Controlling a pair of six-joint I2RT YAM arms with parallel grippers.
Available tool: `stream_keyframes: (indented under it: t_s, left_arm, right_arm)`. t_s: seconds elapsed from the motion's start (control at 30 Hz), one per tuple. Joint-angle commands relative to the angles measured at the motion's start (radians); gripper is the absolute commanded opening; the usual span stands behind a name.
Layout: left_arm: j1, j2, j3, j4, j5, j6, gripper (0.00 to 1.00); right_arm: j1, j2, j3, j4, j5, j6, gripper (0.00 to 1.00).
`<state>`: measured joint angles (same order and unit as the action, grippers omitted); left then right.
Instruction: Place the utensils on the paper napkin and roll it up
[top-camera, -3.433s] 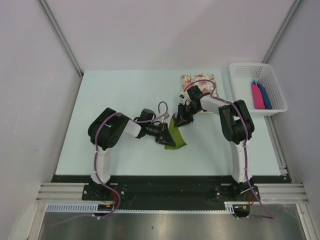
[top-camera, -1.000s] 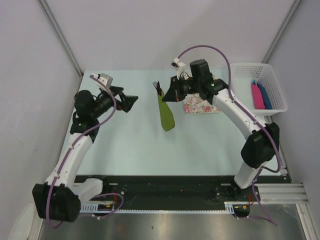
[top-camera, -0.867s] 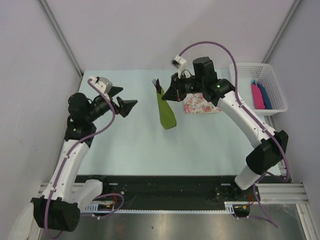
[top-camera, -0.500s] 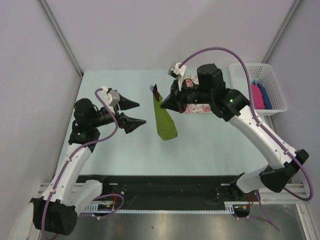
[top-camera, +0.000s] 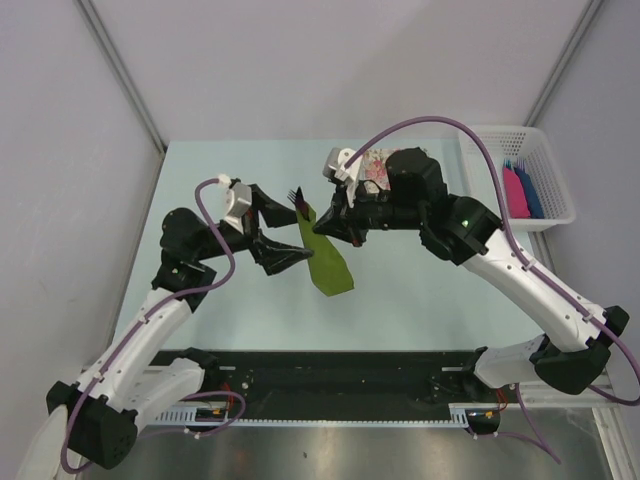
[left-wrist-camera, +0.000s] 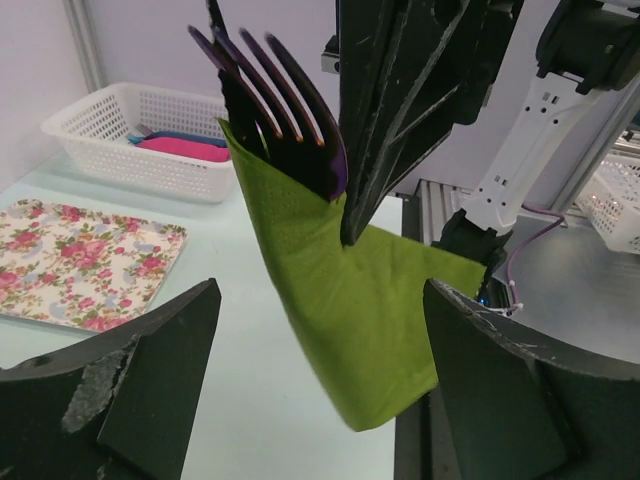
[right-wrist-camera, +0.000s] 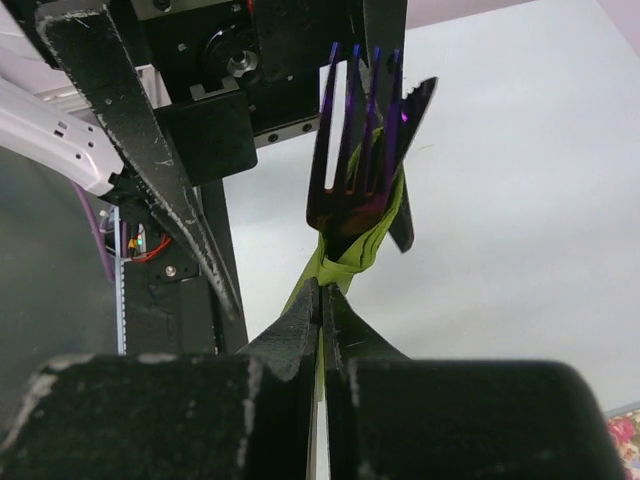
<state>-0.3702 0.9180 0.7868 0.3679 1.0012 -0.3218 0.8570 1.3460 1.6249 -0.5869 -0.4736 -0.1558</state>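
The olive-green paper napkin (top-camera: 329, 266) hangs in the air as a loose roll, wrapped round the dark purple utensils. A fork's tines (top-camera: 296, 197) and a knife's tip stick out of its top. My right gripper (top-camera: 320, 228) is shut on the napkin's edge just below the fork (right-wrist-camera: 358, 170); in the right wrist view its jaws pinch the green paper (right-wrist-camera: 358, 255). My left gripper (top-camera: 277, 233) is open, one finger on each side of the hanging napkin (left-wrist-camera: 350, 300) and apart from it. The fork's tines (left-wrist-camera: 275, 95) stand above those fingers.
A white basket (top-camera: 478, 139) at the back right holds flat pink and blue pieces (top-camera: 520, 190). The floral mat (top-camera: 373, 159) lies behind my right arm, mostly hidden; it lies beside the basket (left-wrist-camera: 110, 120) as the floral mat (left-wrist-camera: 80, 260) in the left wrist view.
My right gripper has carried the rolled napkin toward the near left. My left gripper has swung right until its fingers stand on either side of the roll, a little less wide.
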Motion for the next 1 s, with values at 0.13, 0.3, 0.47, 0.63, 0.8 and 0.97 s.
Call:
stream_keyframes:
  t_s: [0.13,0.3,0.47,0.63,0.8,0.97]
  left_arm:
    - [-0.079,-0.001,-0.017,0.051,-0.104,-0.043,0.84]
    - [-0.081,-0.002,-0.021,0.043,-0.118,-0.039,0.75]
    - [-0.082,0.002,-0.029,0.062,-0.104,-0.046,0.61]
    - [-0.082,0.012,-0.02,0.054,-0.092,-0.028,0.49]
    - [-0.081,0.021,0.0,0.071,-0.072,-0.051,0.26]
    - [-0.081,0.027,0.011,0.12,-0.026,-0.117,0.0]
  right_arm:
    - [0.048,-0.024,0.015,0.087,0.075,-0.037,0.0]
    - [0.056,-0.022,0.013,0.094,0.078,-0.033,0.0]
    - [0.063,-0.019,0.013,0.108,0.095,-0.028,0.0]
    - [0.07,-0.018,0.013,0.116,0.105,-0.027,0.0]
    - [0.07,-0.024,0.009,0.114,0.112,-0.027,0.0]
    - [0.063,-0.034,0.001,0.119,0.112,-0.021,0.0]
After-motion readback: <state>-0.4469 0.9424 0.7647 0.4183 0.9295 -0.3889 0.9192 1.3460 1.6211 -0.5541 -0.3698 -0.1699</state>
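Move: The hanging napkin roll passes in front of the open left fingers, its middle about 3 cm to their right, 2 cm back and 1 cm below. The shut right fingertips already hold it some 4 cm above the left hand and 2 cm to its right; from these, the roll's middle is 5 cm down, 2 cm back and 1 cm right. The fork head stands about 8 cm above the left hand and 3 cm ahead, neither left nor right of it. The left hand, wide open around the napkin roll at the start, eases about 1.5 cm to the right towards it, then stays almost in place while its fingers close nearly shut, pinching the green napkin just below the right fingertips. The right hand keeps its shut grip under the fork head and drifts roughly 1 cm left towards the left hand, holding the bundle up for it. ##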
